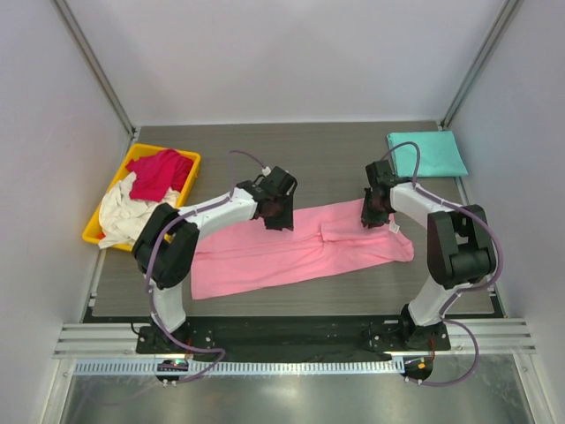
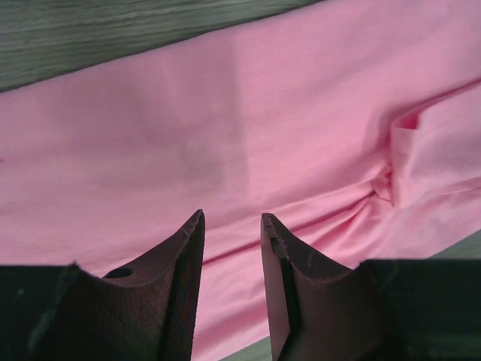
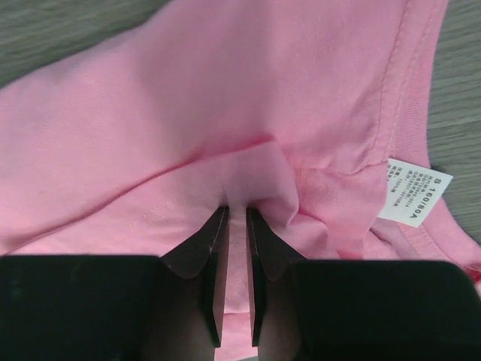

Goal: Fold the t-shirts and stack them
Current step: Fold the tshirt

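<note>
The pink t-shirt (image 1: 291, 252) lies on the table as a long band folded lengthwise, reaching from the left arm across to the right arm. My left gripper (image 1: 278, 212) hovers over its upper edge near the middle, open; the wrist view shows only flat pink cloth (image 2: 225, 113) under the gap in the left gripper (image 2: 231, 218). My right gripper (image 1: 375, 215) is at the collar end. In its wrist view a raised fold of pink cloth (image 3: 259, 169) is pinched in the right gripper (image 3: 237, 210). A teal t-shirt (image 1: 428, 152) lies folded at the back right.
A yellow bin (image 1: 91, 234) at the left edge holds a crimson red t-shirt (image 1: 159, 172) on top of a cream white one (image 1: 119, 216), both crumpled. A white size label (image 3: 413, 192) sticks out at the pink collar. Grey walls enclose the table on three sides.
</note>
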Robot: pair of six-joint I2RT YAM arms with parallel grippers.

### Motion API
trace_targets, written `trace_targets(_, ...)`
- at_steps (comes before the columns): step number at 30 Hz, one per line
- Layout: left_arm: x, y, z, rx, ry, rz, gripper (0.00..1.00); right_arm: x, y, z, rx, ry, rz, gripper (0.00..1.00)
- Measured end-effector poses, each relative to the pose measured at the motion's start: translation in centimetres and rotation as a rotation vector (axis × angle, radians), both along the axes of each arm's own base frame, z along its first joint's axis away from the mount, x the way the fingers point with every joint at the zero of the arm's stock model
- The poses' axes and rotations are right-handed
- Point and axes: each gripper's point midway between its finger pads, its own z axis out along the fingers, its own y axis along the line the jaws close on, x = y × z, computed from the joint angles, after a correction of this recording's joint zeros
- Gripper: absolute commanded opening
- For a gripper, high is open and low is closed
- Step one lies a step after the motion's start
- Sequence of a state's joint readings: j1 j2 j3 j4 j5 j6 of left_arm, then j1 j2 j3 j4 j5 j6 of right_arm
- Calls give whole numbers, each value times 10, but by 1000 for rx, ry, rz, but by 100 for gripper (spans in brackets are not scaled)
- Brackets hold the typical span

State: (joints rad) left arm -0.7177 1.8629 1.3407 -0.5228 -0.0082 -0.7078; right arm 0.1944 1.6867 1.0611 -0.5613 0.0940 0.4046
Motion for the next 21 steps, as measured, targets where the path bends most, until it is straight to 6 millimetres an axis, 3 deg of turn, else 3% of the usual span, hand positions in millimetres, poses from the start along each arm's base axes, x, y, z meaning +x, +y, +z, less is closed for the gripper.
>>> trace_targets(2,-2,8,-7,16,18,10,37,-4,-1,-13,-8,23,1,21)
trace_targets(14,8,52,-19,99,36,100,36,7,-2,-13,-34,-21,9,22)
trace_targets(17,8,64,-7,108,23,120,37,15,-2,-15,-39,-40,28,22)
trace_targets(21,6,70,39,65,-63,120,38,41,3,-14,-45,-80,55,22)
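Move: The pink t-shirt's middle lies about 6 cm to the right of my left hand, 6 cm back and 2 cm below; the bunched crease is some 13 cm right, level with it. From my right hand, about 1 cm above the cloth, that middle is roughly 22 cm left and 7 cm back. The size tag is 6 cm right and 1 cm back, the folded teal shirt about 21 cm ahead and 16 cm right. I press my nearly closed right fingertips down onto the t-shirt beside the tag, hold there, then push the cloth forward about 4 cm, late and quickening. Meanwhile I sweep my half-open left hand about 7 cm left over the shirt towards its left end, dipping 2 cm first and lifting off high at the finish, turning slightly counter-clockwise. ##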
